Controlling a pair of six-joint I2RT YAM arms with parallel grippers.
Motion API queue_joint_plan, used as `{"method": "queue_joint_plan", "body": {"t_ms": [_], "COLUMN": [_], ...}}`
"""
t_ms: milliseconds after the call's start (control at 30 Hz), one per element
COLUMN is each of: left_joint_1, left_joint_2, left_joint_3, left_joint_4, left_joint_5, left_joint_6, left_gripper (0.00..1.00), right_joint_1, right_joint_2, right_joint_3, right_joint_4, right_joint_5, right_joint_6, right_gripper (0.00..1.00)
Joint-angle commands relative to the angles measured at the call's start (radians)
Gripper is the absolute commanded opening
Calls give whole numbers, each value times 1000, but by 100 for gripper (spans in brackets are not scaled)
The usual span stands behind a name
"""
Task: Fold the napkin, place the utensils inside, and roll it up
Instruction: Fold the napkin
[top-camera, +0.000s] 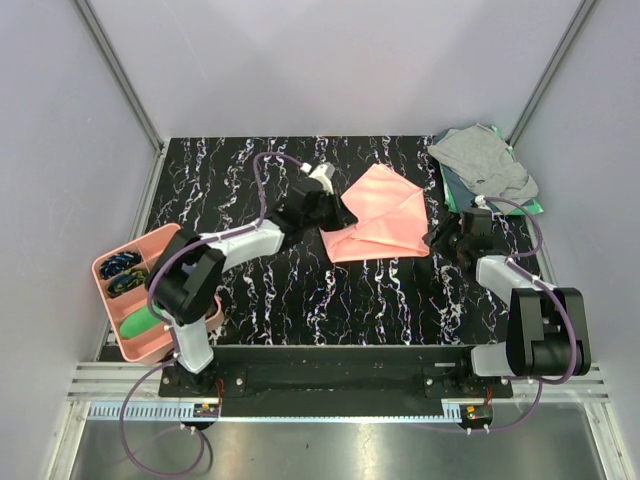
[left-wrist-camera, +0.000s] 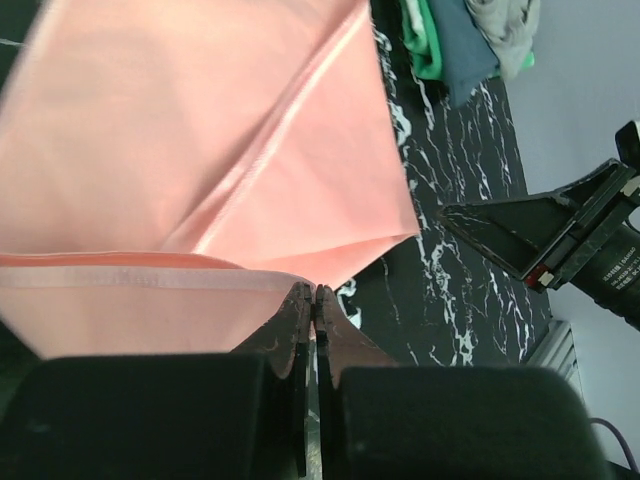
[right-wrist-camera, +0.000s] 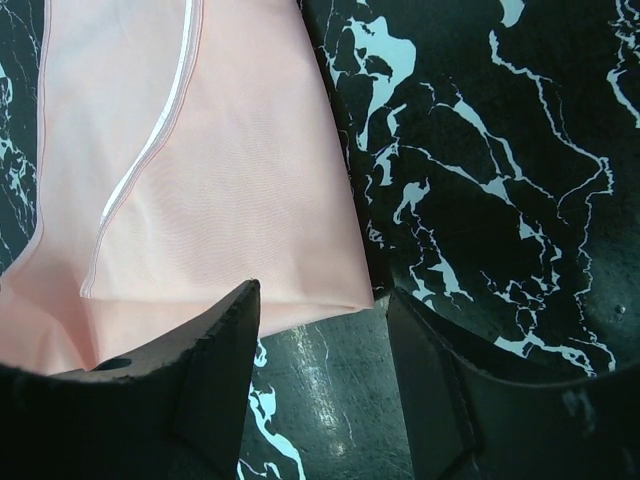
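The salmon-pink napkin (top-camera: 378, 215) lies partly folded on the black marble table, right of centre. My left gripper (top-camera: 343, 214) is at its left edge, shut on the napkin's hem (left-wrist-camera: 150, 275), and that side is raised; in the left wrist view the jaws (left-wrist-camera: 312, 292) are pressed together at the cloth's edge. My right gripper (top-camera: 438, 240) stands open just off the napkin's near right corner (right-wrist-camera: 355, 290), which lies on the table between and just beyond its fingertips (right-wrist-camera: 320, 300). The utensils do not show in any view.
A pink tray (top-camera: 110, 300) with small dark and green items sits at the table's left edge. A grey cloth (top-camera: 485, 160) lies on a green cloth (top-camera: 535, 207) at the far right corner. Metal frame posts rise at the back corners.
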Motion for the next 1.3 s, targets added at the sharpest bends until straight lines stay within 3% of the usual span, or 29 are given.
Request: {"method": "queue_joint_plan", "body": {"t_ms": [0,467,1267], "left_joint_1": [-63,-206,-250], "left_joint_2": [83,373,596], "left_joint_3": [135,442,652], "left_joint_4": [35,44,69], "left_joint_5": [38,64,71], "left_joint_6": [18,38,70], "left_gripper": [0,0,0], "right_joint_1": [3,1,1], "right_joint_2": [-48,-145,-168], "right_joint_3": [-9,-27,-64], "right_joint_4": [3,-17,-38], "right_joint_5": [43,104,135], "right_joint_6": [-26,-40,-31], "right_gripper": [62,66,66]}}
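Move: Lying about 21 cm to the right, 3 cm back and 12 cm below the left gripper is the napkin's near right corner; the left fingers already hold its left corner. The napkin's far corner is roughly 21 cm ahead and 8 cm right of that hand. From the open right gripper, the near right corner is some 1 cm ahead, 1 cm right and 4 cm below; the cloth stack stands about 22 cm beyond that corner and 15 cm to its right. Drawing the pinched left corner across the napkin, the left hand sweeps about 18 cm to the right towards the near right corner, sinking some 6 cm on the way and turning clockwise by nearly 20 degrees, its fingers kept shut. The right hand, still open, makes room: up about 3 cm while easing right, then back a little and partly down again. ##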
